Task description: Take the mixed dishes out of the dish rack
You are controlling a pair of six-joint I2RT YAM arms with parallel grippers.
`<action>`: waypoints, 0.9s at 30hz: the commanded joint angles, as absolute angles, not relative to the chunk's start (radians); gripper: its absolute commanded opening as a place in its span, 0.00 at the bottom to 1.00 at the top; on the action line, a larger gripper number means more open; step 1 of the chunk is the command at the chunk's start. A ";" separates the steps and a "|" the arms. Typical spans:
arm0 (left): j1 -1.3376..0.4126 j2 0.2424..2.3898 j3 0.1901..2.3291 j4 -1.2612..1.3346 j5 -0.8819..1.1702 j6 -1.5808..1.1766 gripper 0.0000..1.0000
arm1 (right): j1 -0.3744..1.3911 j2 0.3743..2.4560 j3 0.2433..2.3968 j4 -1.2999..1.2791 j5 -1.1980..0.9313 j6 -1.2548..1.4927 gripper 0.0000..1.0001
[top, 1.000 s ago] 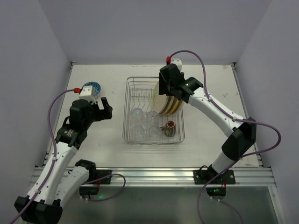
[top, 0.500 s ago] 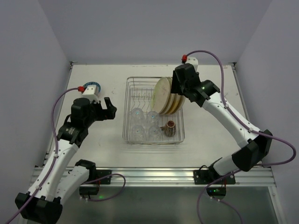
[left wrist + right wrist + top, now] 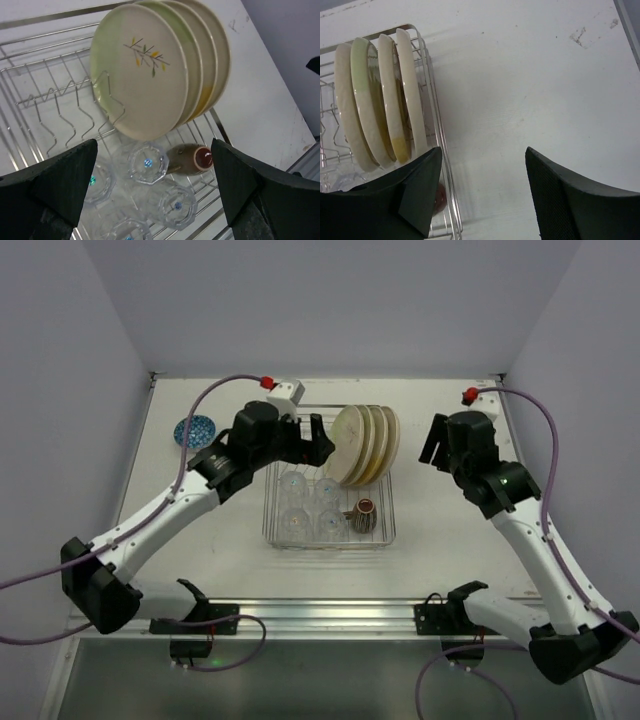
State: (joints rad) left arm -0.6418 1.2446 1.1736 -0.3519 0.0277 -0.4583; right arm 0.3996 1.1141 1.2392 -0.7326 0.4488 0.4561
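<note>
The dish rack (image 3: 330,543) stands mid-table. In its right half several cream and pale-green plates (image 3: 362,443) stand on edge, the front one with a leaf sprig (image 3: 145,70). Several clear glasses (image 3: 310,505) sit upside down in the near part, and a brown mug (image 3: 362,514) stands upside down beside them. My left gripper (image 3: 318,438) hovers open over the rack, just left of the plates, with glasses (image 3: 147,162) and mug (image 3: 192,159) below it. My right gripper (image 3: 437,443) is open and empty over bare table right of the rack (image 3: 437,135). A blue-patterned bowl (image 3: 194,429) rests on the table at far left.
Upright wire prongs (image 3: 50,105) fill the rack's left half. Walls close in the table on the left, back and right. A metal rail (image 3: 330,615) with the arm bases runs along the near edge.
My left arm swung from beside the blue bowl to over the rack. My right gripper pulled back from the plates to the table right of the rack.
</note>
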 commanded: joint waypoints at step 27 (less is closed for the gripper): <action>-0.841 2.003 1.960 -0.584 -0.423 -0.449 0.61 | 0.388 0.718 1.080 -0.770 0.368 0.420 0.72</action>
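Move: The leftmost plate in the rack has its middle about 9 cm ahead of the left hand, 8 cm to its right and 12 cm below. The second plate stands some 3 cm farther right, level with it front to back. The brown mug is roughly 5 cm back and 9 cm right of the left hand, 18 cm down. From the right hand, the leftmost plate lies about 8 cm ahead, 18 cm left and 12 cm below. Rightward and forward, some 12 and 10 cm, the left hand travels over the rack to the upper rim of the leftmost plate, sinking about 5 cm in the later part. It rolls some 15 degrees, its left side rising, and its fingers narrow from wide open to a bit over half, ending astride that rim. The right hand backs away from the plates by about 7 cm, part open. ##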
